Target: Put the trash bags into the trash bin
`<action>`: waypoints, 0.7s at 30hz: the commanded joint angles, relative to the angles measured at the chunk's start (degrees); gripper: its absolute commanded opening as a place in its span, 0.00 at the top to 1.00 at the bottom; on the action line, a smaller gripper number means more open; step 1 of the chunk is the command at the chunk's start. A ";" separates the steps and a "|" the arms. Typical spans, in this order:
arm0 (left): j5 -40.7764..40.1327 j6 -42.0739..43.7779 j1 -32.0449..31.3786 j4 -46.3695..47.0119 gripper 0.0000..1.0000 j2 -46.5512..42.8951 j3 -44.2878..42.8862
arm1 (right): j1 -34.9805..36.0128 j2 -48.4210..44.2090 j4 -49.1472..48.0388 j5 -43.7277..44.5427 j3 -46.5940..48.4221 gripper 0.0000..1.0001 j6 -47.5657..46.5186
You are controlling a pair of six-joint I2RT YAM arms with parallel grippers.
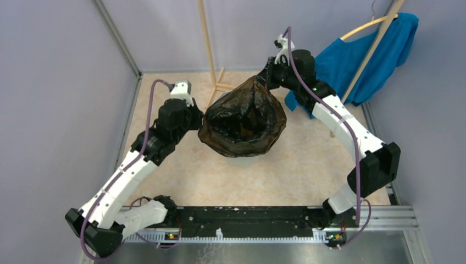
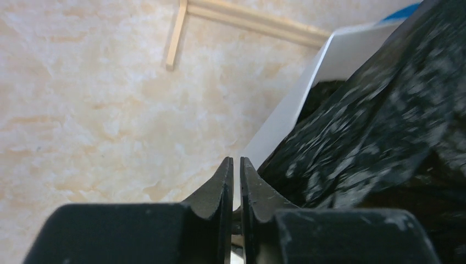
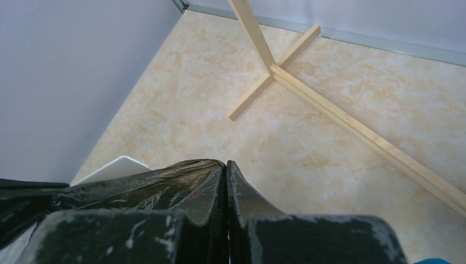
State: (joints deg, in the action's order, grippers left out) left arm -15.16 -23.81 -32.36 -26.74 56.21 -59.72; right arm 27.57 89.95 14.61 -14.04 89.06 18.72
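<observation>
The black trash bag [image 1: 242, 118] is stretched open over the white trash bin [image 1: 242, 160], which shows only as a pale wall below it. My left gripper [image 1: 199, 122] is at the bag's left edge, its jaws closed to a thin slit, the bag [image 2: 373, 110] running off its right finger beside the bin rim [image 2: 308, 93]. My right gripper [image 1: 267, 81] is shut on the bag's far right corner. In the right wrist view the film [image 3: 137, 184] is pinched at the gripper [image 3: 226, 164], above a bin corner [image 3: 115, 168].
A wooden stand [image 1: 220, 85] rises just behind the bin, its crossed base on the floor [image 3: 291, 77]. A blue cloth garment [image 1: 357, 60] hangs on a hanger at the back right. Grey walls close in the left and back.
</observation>
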 commanded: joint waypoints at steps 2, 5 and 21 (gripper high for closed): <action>-5.06 2.71 1.03 -11.90 0.66 2.10 -16.17 | -0.60 0.24 -3.93 -0.49 1.80 1.00 1.86; -4.15 -0.18 1.58 -20.58 0.40 4.84 -23.06 | -1.16 2.02 -2.95 -1.69 4.63 1.00 6.39; 10.48 -4.66 2.04 -11.67 0.05 -19.64 4.59 | -2.24 4.18 2.61 -10.89 8.03 1.00 7.61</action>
State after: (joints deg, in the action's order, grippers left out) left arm -3.42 -27.57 -30.52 -43.33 41.95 -56.58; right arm 26.55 96.51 18.81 -22.06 98.56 26.09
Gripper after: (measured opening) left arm 0.939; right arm 0.003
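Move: The bag's left corner hangs about 5 cm back from the left hand's shut fingers, 1 cm to their left and 5 cm below; the bin's mouth is roughly 12 cm to that hand's right, 1 cm ahead and 8 cm lower. The right hand still pinches the bag's far corner; from it the bin's mouth lies some 10 cm back, 7 cm left and 13 cm below, the left corner about 16 cm back, 20 cm left and 11 cm below. The bag's left corner is what the left hand comes back for: its fingers open wide as it springs up about 10 cm, then it swoops back and down, tipping slightly downward, to end some 8 cm back from its start with the corner just ahead of the open fingers. The right hand keeps its pinch and draws the far corner a little to the left. ##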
